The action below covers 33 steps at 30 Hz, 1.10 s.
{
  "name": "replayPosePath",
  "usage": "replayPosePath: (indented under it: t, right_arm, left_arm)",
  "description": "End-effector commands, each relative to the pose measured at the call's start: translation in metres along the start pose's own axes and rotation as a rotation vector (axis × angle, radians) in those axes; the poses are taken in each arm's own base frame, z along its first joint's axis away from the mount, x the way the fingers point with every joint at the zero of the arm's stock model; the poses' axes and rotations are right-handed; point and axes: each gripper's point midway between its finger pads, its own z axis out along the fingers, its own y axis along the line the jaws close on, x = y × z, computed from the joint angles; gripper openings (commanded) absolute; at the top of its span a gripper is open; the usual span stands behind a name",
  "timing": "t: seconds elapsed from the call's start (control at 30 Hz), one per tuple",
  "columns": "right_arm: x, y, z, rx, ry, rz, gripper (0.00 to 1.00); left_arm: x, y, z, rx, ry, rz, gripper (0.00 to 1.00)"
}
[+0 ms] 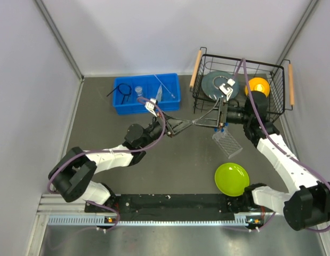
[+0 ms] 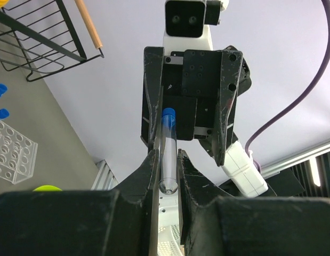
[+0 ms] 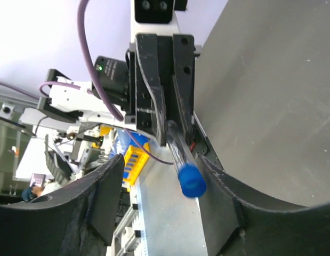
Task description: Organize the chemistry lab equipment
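A thin clear tube (image 2: 168,154) with a blue cap (image 3: 191,180) is held level above the table between my two arms. My left gripper (image 2: 168,160) is shut on its round closed end. My right gripper (image 3: 162,178) faces it, jaws open around the capped end. The cap lies close to one finger (image 3: 218,186), and the other finger (image 3: 106,186) stands well apart. In the top view the left gripper (image 1: 186,124) and right gripper (image 1: 208,120) meet nose to nose. The clear perforated rack (image 1: 227,143), holding blue-capped tubes (image 1: 220,129), stands just below them.
A blue bin (image 1: 172,96) at the back holds a black ring on a rod (image 1: 123,89), a small clear jar (image 1: 138,89) and a clear packet (image 1: 159,94). A black wire basket (image 1: 199,101) holds a grey dish (image 1: 214,85) and an orange bowl (image 1: 258,85). A lime-green plate (image 1: 232,178) lies near right.
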Motion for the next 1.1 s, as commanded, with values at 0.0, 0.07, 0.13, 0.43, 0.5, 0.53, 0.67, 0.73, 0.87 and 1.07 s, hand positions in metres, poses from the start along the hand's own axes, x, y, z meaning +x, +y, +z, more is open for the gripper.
replayPosePath:
  t: [0.0, 0.07, 0.13, 0.43, 0.5, 0.53, 0.67, 0.73, 0.87, 1.07]
  right_arm:
    - [-0.012, 0.007, 0.004, -0.039, -0.037, 0.005, 0.53]
    - [-0.012, 0.006, 0.005, -0.037, -0.038, 0.002, 0.48]
    - [-0.013, 0.003, 0.005, -0.018, -0.049, -0.005, 0.45]
    - [-0.022, -0.011, -0.001, 0.033, -0.101, 0.01, 0.34]
    - [-0.024, -0.011, -0.003, 0.021, -0.108, 0.039, 0.33]
    - [-0.023, -0.014, -0.004, 0.022, -0.113, 0.049, 0.32]
    - [-0.024, -0.008, -0.005, -0.001, -0.115, 0.04, 0.27]
    - [-0.022, -0.008, -0.006, -0.007, -0.113, 0.048, 0.26]
    - [-0.022, -0.009, -0.005, -0.008, -0.116, 0.056, 0.28]
    - [-0.025, -0.008, -0.004, -0.019, -0.115, 0.061, 0.3]
  left_arm:
    - [-0.004, -0.023, 0.007, 0.043, -0.049, 0.038, 0.03]
    - [-0.006, -0.023, 0.007, 0.031, -0.074, 0.04, 0.03]
    - [-0.005, -0.019, 0.005, 0.005, -0.083, 0.037, 0.03]
    - [-0.009, -0.009, -0.003, -0.066, -0.138, 0.043, 0.04]
    - [-0.008, -0.009, -0.003, -0.066, -0.133, 0.043, 0.04]
    - [-0.007, -0.007, -0.003, -0.069, -0.129, 0.04, 0.04]
    - [-0.006, -0.006, -0.002, -0.062, -0.122, 0.03, 0.04]
    - [-0.003, -0.004, 0.0, -0.064, -0.113, 0.022, 0.04]
    - [0.0, -0.004, 0.001, -0.061, -0.103, 0.017, 0.05]
    - [0.002, -0.003, 0.002, -0.064, -0.097, 0.016, 0.05]
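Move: Just ahead of the right hand's half-open fingers, about 2 cm forward and 1 cm below their midpoint, is the blue cap of the test tube. The left hand already holds the tube by its glass end, and from that hand the cap is roughly 3 cm forward, 7 cm right and 2 cm up. Counted from the right hand, the tube rack stands some 13 cm right, 3 forward and 27 below, the green plate 16 right, 13 back and 30 below. Easing forward some 2.5 cm and sinking slightly, the right hand brings its fingers around the capped end while they narrow from just over half open to about a third. It also draws right by nearly 1 cm and turns about 5 degrees clockwise. The left hand keeps its pinch on the glass end, staying almost in place and turning about 5 degrees counter-clockwise. ##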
